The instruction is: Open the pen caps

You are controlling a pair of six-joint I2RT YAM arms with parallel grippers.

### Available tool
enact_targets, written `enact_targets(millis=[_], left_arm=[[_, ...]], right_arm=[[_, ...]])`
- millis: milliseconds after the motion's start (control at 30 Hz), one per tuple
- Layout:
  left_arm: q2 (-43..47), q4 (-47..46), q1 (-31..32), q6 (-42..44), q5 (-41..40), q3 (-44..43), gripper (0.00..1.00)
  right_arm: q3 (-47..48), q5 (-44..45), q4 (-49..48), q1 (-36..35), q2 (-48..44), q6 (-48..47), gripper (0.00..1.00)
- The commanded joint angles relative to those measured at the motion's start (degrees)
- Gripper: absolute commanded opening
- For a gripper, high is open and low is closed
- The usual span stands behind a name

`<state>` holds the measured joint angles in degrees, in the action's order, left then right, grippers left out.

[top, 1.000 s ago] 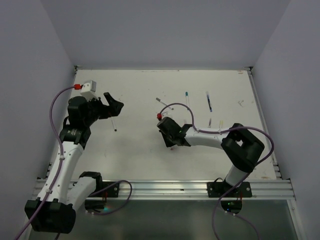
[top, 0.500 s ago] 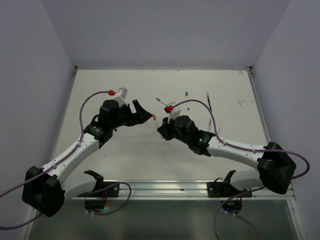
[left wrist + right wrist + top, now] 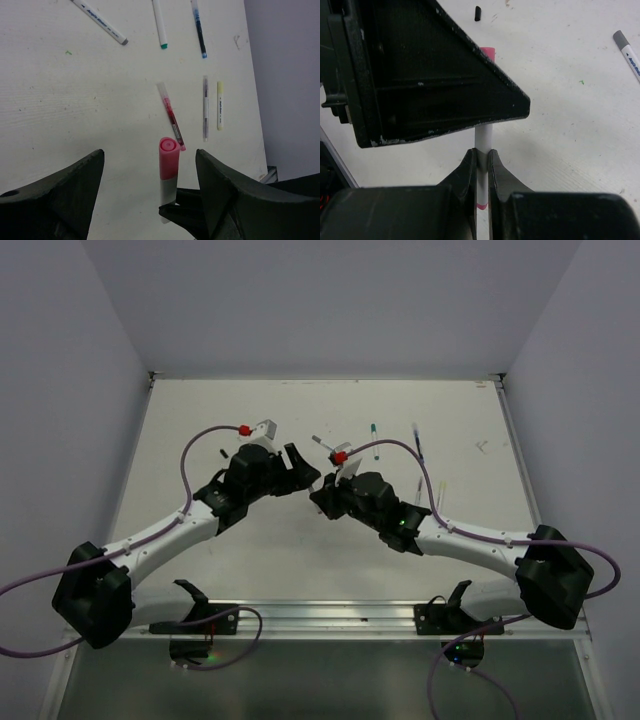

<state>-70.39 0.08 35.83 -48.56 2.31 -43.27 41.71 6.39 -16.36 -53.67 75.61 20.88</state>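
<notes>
My right gripper (image 3: 483,152) is shut on the white barrel of a pen (image 3: 484,137), holding it off the table. The pen's pink cap (image 3: 169,157) points toward the left wrist camera. My left gripper (image 3: 149,159) is open, one jaw on each side of the pink cap with a gap on both sides. In the top view the left gripper (image 3: 300,472) and right gripper (image 3: 320,498) meet nose to nose mid-table. In the right wrist view a left finger (image 3: 420,75) hides most of the cap (image 3: 487,51).
Several pens lie on the table beyond: a grey-capped white pen (image 3: 100,22), a green-tipped one (image 3: 160,25), a blue one (image 3: 198,27), a red one (image 3: 171,117), a thin grey one (image 3: 205,107) and a yellow one (image 3: 220,105). A small black cap (image 3: 478,13) lies loose.
My left arm has swung right from the table's left side to the raised pen, its jaws narrowing around the pink cap. The right arm lifted the pen earlier and now holds still.
</notes>
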Motion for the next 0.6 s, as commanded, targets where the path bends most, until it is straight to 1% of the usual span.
enact_targets(millis=[0, 233, 333, 533, 567], left_arm=[[0.17, -4.47, 0.55, -1.28, -5.2, -2.88, 0.75], [-1.06, -6.23, 0.9, -1.1, -5.47, -3.14, 0.64], [-1.41, -6.67, 1.34, -0.84, -5.91, -3.14, 0.55], [-2.03, -7.46, 1.61, -0.31, -6.88, -3.05, 0.52], [-2.12, -7.55, 1.69, -0.22, -6.88, -3.14, 0.5]], right_arm=[[-0.05, -1.03, -3.59, -0.3, -0.12, -0.93, 0.0], [0.12, -2.35, -4.21, -0.56, 1.03, -0.49, 0.0], [0.38, -2.7, -4.21, -0.73, 1.29, -0.49, 0.0], [0.65, -3.32, -4.29, -1.08, 1.82, -0.41, 0.0], [0.65, -3.32, -4.29, -1.09, 1.82, -0.41, 0.0]])
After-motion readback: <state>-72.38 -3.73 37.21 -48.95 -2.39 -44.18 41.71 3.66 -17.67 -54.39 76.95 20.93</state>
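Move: The right gripper already holds the pink pen upright by its lower barrel, its cap roughly 6 cm above that hand, 3 cm ahead and 1 cm left. From the left hand the pink cap lies about 1 cm ahead, 2 cm right and 2 cm above, at the open fingertips. On the table some 16 cm below the left hand, the grey marker lies about 19 cm ahead and 3 cm right; the red pen 2 cm ahead and 17 cm right. Narrow the left fingers from about three-quarters open to about half around the pink cap, without pinching it yet, while you ease that hand about 1.5 cm forward and about 1 cm up, tipping it up only a few degrees. With the right gripper keep the hold on the barrel and bring the pen about 1 cm left and 1 cm back, towards the left hand. ##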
